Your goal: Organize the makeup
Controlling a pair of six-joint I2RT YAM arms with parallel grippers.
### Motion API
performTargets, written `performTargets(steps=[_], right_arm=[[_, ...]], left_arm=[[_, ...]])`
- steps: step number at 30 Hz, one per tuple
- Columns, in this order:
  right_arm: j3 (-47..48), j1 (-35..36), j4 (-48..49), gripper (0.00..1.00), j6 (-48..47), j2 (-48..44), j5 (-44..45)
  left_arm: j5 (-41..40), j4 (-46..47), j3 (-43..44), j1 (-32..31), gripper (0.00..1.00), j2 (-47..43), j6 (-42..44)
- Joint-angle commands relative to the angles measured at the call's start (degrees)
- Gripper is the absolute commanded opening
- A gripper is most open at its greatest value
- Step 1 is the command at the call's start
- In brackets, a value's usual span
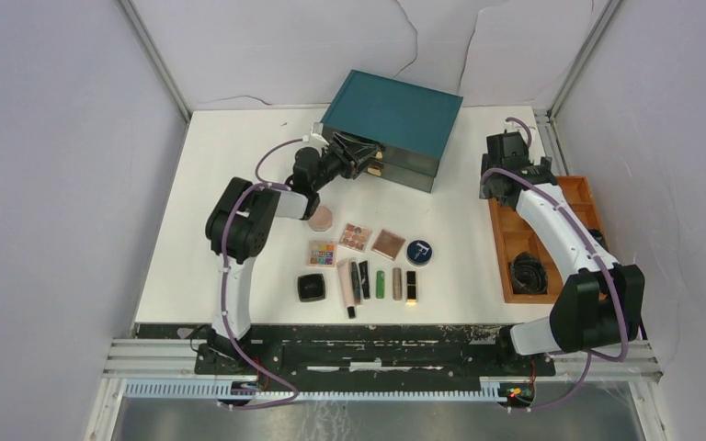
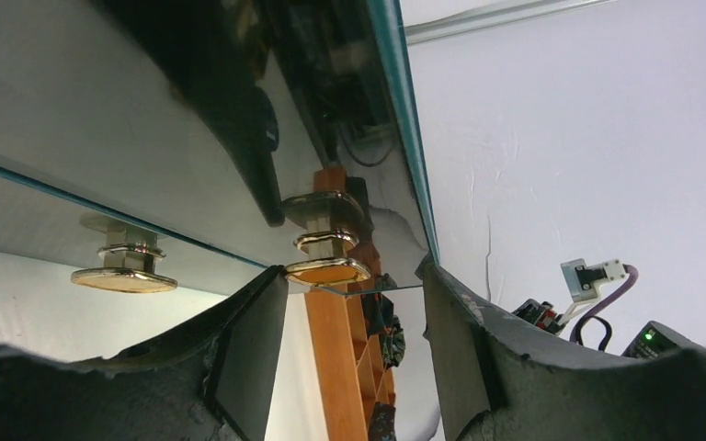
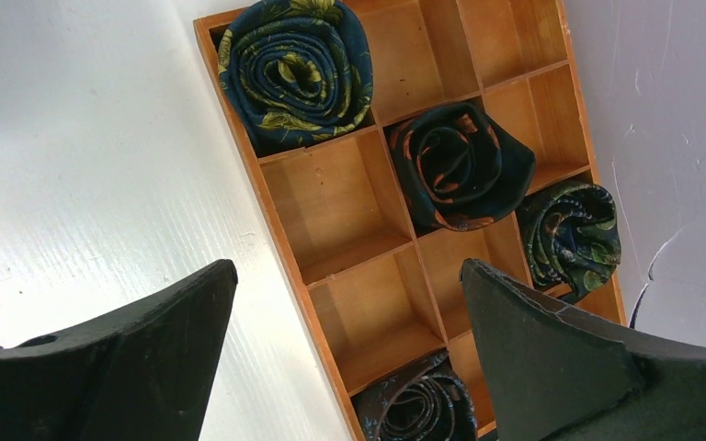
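The makeup lies in loose rows on the white table in front of the arms: a pink octagonal compact (image 1: 322, 219), square palettes (image 1: 356, 236) (image 1: 388, 243) (image 1: 322, 253), a dark blue round compact (image 1: 419, 253), a black square compact (image 1: 311, 287) and several slim tubes (image 1: 380, 284). My left gripper (image 1: 365, 156) (image 2: 354, 271) is at the front of the teal drawer box (image 1: 392, 112). Its jaws stand apart with a gold knob (image 2: 328, 266) between the tips; the left finger is at the knob's edge and the right one is clear of it. My right gripper (image 1: 512, 163) (image 3: 348, 266) hangs open and holds nothing.
A second gold knob (image 2: 124, 276) sits below the first on the lower drawer front. A wooden compartment tray (image 1: 506, 248) (image 3: 276, 211) at the table's right edge holds rolled patterned ties (image 3: 296, 64) (image 3: 460, 165) (image 3: 570, 234). White walls close in on both sides.
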Motion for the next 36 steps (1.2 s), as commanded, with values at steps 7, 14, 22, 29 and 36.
performTargets(steps=[7,14,22,29,36], right_arm=[[2.36,0.21,-0.38,0.99,-0.83,0.69,1.31],[2.47,0.24,-0.49,0.97,-0.54,1.18,1.05],[1.92,0.26,-0.4,0.96,0.03,1.16,0.73],[1.41,0.25,-0.06,0.96,0.43,1.11,0.05],[0.71,0.21,0.29,0.96,0.85,0.98,-0.49]], left_arm=[[0.25,4.67,4.3,-0.33,0.47,2.86,-3.02],[1.45,4.47,4.06,-0.33,0.16,2.27,-3.02],[3.14,4.06,0.15,-0.29,0.03,-1.42,-1.66],[4.62,5.88,-6.27,-0.36,0.03,-3.81,-0.69],[6.29,6.77,-12.18,-0.31,0.03,-7.05,0.24]])
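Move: The upper drawer's gold knob is nearly between my left fingertips, about 1 cm farther forward, 1 cm to the right and 1 cm below the hand. The lower drawer's knob sits some 7 cm below that hand, roughly level with it otherwise. The pink compact lies on the table about 16 cm back, 12 cm to its left and 13 cm down. From my right hand, the upper knob is about 15 cm forward, 40 cm left and slightly lower. With my left hand I ease about 1 cm forward and down onto the upper drawer's knob, close the half-open fingers until they pinch it from above and below, and hold there briefly. Then, keeping the grip, I draw it back towards my base by about 4 cm, drifting a little left, with the wrist angle practically unchanged. ##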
